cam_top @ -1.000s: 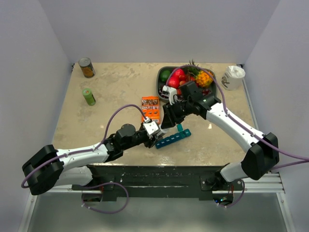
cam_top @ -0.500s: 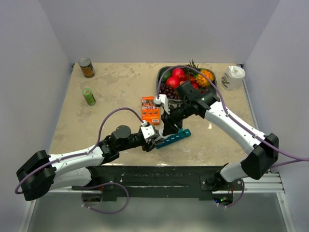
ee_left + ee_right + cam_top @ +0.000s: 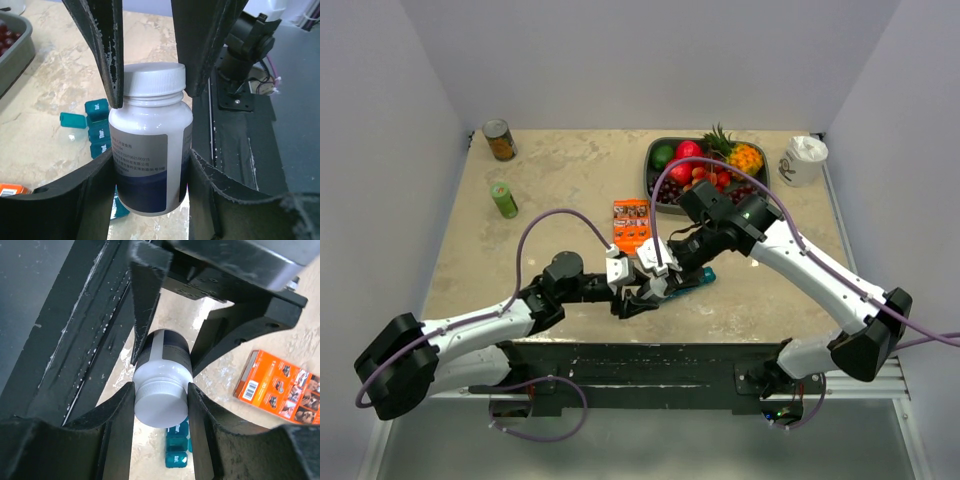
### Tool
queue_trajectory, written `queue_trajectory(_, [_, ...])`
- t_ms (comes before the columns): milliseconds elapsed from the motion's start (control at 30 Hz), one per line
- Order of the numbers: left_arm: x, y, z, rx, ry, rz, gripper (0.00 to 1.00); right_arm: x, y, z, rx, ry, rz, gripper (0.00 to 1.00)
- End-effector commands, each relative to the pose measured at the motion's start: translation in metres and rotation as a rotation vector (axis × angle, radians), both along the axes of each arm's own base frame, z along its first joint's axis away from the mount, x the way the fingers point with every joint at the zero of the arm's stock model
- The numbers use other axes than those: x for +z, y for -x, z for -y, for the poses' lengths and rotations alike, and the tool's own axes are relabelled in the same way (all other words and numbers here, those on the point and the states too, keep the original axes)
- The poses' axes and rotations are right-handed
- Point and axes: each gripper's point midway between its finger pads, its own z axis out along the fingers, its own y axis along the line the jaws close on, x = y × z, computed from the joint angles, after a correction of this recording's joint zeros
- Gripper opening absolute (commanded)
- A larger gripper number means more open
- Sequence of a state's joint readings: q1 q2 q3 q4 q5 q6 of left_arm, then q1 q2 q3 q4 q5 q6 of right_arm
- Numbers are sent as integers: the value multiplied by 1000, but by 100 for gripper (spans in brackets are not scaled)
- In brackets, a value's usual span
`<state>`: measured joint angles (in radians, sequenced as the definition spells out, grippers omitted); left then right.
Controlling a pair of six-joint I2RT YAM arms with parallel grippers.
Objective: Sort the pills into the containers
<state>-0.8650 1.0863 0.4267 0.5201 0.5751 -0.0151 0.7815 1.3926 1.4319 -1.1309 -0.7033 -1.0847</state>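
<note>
A white bottle (image 3: 150, 150) with a blue label hangs above the table between both grippers. My left gripper (image 3: 150, 156) is shut on its body. My right gripper (image 3: 161, 389) comes from the opposite side and is shut on the ribbed white cap (image 3: 162, 407). In the top view the left gripper (image 3: 636, 292) and right gripper (image 3: 660, 276) meet near the table's front edge. The containers, a teal strip (image 3: 696, 277), lie on the table just beyond, and the teal strip (image 3: 97, 131) has one lid open. No pills are in view.
An orange box (image 3: 631, 224) lies behind the grippers. At the back right stands a grey tray (image 3: 651, 172) of fruit, with a white cup (image 3: 804, 160) beside it. A green can (image 3: 503, 199) and a tin (image 3: 499, 140) stand at the far left.
My right arm has swung up and toward the near edge, bringing its gripper onto the bottle's cap. The left arm has shifted slightly with the bottle in its grip.
</note>
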Motion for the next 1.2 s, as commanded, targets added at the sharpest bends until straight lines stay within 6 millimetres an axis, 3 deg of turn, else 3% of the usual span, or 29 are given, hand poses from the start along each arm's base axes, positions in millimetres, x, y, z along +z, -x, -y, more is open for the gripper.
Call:
queue_trajectory(0, [29, 33, 9, -231, 102, 20, 0, 31, -4, -14, 106, -119, 126, 6])
queue_trajectory(400, [25, 50, 7, -365, 54, -55, 0, 46, 0, -8, 121, -135, 167, 7])
queue_trajectory(567, [24, 43, 8, -343, 49, -68, 0, 30, -3, -6, 92, -109, 150, 9])
queue_trajectory(667, [24, 25, 11, -244, 39, -47, 0, 22, -8, -9, 15, -104, 111, 24])
queue_trajectory(700, [23, 22, 11, -222, 32, -49, 0, 22, -13, -13, -43, -108, 91, 40])
queue_trajectory(800, [25, 6, 10, -133, 25, -29, 0, 20, -12, -13, -117, -99, 23, 67])
queue_trajectory(900, [25, -1, 8, -81, 23, -16, 0, 30, -9, -14, -175, -118, -31, 83])
queue_trajectory(1000, [20, -11, 5, -15, 7, -11, 0, 51, -11, -16, -264, -153, -89, 91])
queue_trajectory(1100, [17, -22, 1, 59, -4, -10, 0, 74, -31, -11, -446, -198, -190, 95])
queue_trajectory(1167, [19, -29, -1, 102, 3, -5, 0, 75, -52, -7, -653, -217, -308, 96])
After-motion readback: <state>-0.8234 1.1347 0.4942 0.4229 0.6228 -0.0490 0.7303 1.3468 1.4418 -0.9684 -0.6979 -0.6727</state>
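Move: The right fingers already hold the white cap at their hand point; the left hand already grips the bottle body, with the cap about 5 cm to its right, 1 cm ahead and 3 cm higher. From the right hand the teal pill organizer lies some 7 cm ahead, 3 cm to the right and 18 cm below, the orange box about 20 cm ahead, 8 cm left, equally low. Both hands draw back some 2 cm, then the right opens off the cap and leaves forward and up. ##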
